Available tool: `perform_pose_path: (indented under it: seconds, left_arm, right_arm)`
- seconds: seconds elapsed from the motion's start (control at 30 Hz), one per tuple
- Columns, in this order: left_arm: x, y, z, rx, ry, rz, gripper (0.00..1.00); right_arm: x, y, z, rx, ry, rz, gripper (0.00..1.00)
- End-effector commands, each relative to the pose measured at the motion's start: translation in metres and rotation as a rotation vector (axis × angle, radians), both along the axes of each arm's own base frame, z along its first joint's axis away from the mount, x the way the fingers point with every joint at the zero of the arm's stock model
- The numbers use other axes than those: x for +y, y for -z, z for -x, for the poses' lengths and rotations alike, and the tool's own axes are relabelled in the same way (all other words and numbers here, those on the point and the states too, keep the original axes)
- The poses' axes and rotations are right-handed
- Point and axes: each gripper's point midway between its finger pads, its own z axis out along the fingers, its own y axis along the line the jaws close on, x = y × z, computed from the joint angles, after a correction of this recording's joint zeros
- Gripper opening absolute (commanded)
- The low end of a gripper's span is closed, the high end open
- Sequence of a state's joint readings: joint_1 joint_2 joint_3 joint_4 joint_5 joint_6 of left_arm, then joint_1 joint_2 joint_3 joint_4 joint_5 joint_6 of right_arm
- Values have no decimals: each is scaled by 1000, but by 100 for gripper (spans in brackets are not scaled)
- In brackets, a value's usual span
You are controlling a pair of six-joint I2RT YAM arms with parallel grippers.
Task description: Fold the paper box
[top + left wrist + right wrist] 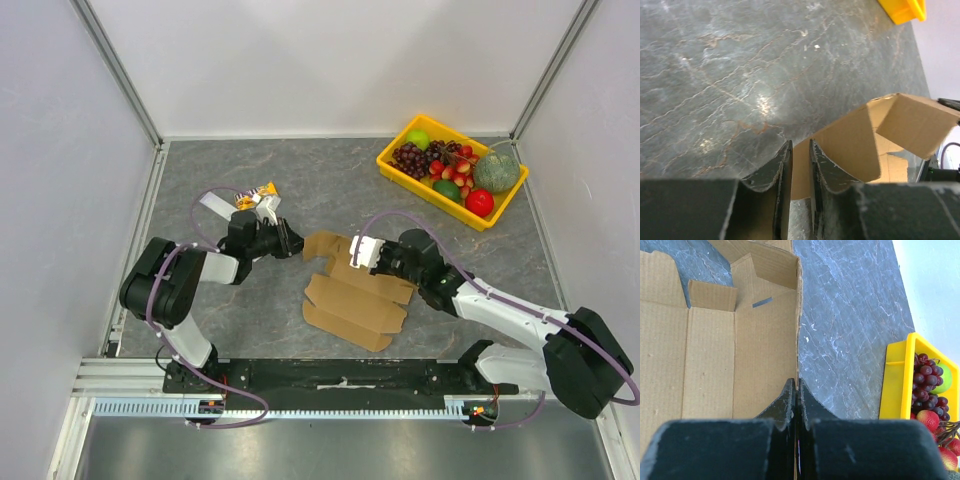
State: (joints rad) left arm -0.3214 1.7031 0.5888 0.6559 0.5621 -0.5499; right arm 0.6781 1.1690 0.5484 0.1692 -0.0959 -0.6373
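The paper box [355, 295] lies as a flat, creased brown cardboard sheet in the middle of the table, with some flaps raised. My right gripper [365, 252] is shut on its far right edge. In the right wrist view the fingertips [798, 382] meet on that raised edge of the box [710, 350]. My left gripper [290, 240] reaches the box's far left flap from the left. In the left wrist view its jaws [800, 145] stand narrowly apart, and a corner of the upright flap [850, 145] shows in the gap between them.
A yellow tray [420, 190] of fruit stands at the back right and also shows as a tray wall [895, 385] in the right wrist view. A small orange and white packet [257, 195] lies just behind my left gripper. White walls close the table on three sides.
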Motion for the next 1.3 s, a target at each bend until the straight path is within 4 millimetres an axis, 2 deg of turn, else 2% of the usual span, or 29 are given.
perform_pose_path:
  seconds: [0.0,0.27,0.67,1.0,1.27]
  left_arm:
    - [-16,-33,2,-160,100,114,25]
    - [-26,-37,21,-216,216,179,24]
    - [-26,-26,47,-220,303,192,24]
    - [-29,-23,60,-218,349,205,24]
    - [-32,-32,67,-235,379,245,26]
  right_arm:
    - [6,-4,0,-59,-27,18,0]
    - [13,-4,0,-74,-38,30,0]
    - [14,4,-1,-65,-62,78,0]
    - [15,10,5,-93,-102,145,0]
    - [17,13,8,-105,-116,193,0]
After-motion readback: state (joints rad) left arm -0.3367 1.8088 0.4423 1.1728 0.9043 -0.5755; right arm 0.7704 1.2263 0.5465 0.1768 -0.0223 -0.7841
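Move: The box's left end flap, on the raised far panel, sticks out just past the left fingertips: its middle is about 4 cm right, 1 cm ahead and roughly level. The box's flat part lies about 12 cm back and 12 right of this hand, 5 below; the yellow wrapper is 13 ahead, 10 left. From the right hand, pinching that panel's top edge, the flap is 12 cm left, 5 ahead, 4 below; the flat part 9 back, 4 left. The left end flap is pushed inward from outside by the still slightly open left fingers, which rise about 2 cm at first, then come back some 6 cm towards the base while easing right, turning clockwise and levelling their tips. The closed right hand keeps its pinch on the raised panel, edging left and down a little. ##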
